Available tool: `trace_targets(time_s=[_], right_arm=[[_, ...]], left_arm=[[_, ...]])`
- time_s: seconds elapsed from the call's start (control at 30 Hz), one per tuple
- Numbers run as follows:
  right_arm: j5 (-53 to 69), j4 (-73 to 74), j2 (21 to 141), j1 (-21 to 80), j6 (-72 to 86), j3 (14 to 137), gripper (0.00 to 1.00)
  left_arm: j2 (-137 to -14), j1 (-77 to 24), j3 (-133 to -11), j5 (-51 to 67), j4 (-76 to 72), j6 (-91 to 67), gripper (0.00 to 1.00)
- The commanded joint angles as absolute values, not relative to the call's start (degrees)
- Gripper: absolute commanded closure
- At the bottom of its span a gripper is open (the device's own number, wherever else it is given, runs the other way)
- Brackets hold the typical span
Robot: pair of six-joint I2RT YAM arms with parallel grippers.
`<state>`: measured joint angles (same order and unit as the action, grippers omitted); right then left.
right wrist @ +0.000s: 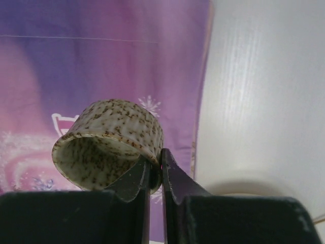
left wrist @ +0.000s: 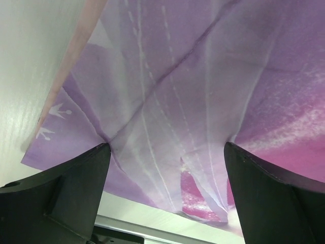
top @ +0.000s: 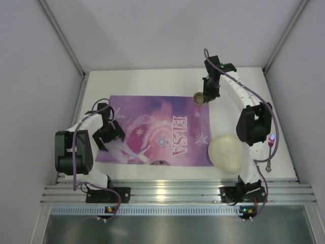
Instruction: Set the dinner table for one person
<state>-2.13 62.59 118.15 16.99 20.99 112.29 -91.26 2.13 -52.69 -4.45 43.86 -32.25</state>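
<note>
On the white dinner table point(top: 244, 84) lies a purple "ELSA" placemat point(top: 152, 129). At the placemat's far right corner is a small brown-speckled cup point(top: 200, 98). My right gripper point(top: 207, 96) is shut on its rim. In the right wrist view the cup point(right wrist: 109, 142) looks tilted, with its wall pinched in my right gripper point(right wrist: 156, 157), one finger inside and one outside. My left gripper point(top: 111, 133) hangs open over the placemat's left end. In the left wrist view its fingers point(left wrist: 167, 147) stand wide apart above the creased placemat point(left wrist: 203, 76), with nothing between them.
A cream plate point(top: 226, 152) sits right of the placemat near the front edge. A fork with a pink handle point(top: 270, 147) lies at the far right. The ribbed aluminium rail point(top: 167, 190) runs along the near edge. Grey walls enclose the table.
</note>
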Motion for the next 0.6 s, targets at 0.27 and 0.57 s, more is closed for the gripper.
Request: trace_targets(time_s=[0.27,0.57], right_arm=[[2.0,61.8,129.9,19.6,22.9,118.7,1.00],[1.0,61.7,132.8,19.6,22.3,120.2,1.00]], left_arm=[[-81.5,2.5,-61.3,-1.1,50.5,-33.6,0.01],[-76.6,2.5,-61.3,-0.6,53.3,-32.5,0.01]])
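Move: The right hand already holds the cup by its wall; its place on the placemat lies about 7 cm left, level ahead and 13 below. The mat's far right corner is 8 cm ahead and 2 right, the ELSA lettering 17 back and 14 left, the plate 27 back and 12 right. From the open left hand, low over the mat, the cup's place is some 17 cm ahead, 46 right. The right hand carries the pinched cup slightly left, then 9 cm down to the placemat; left hand rises. ##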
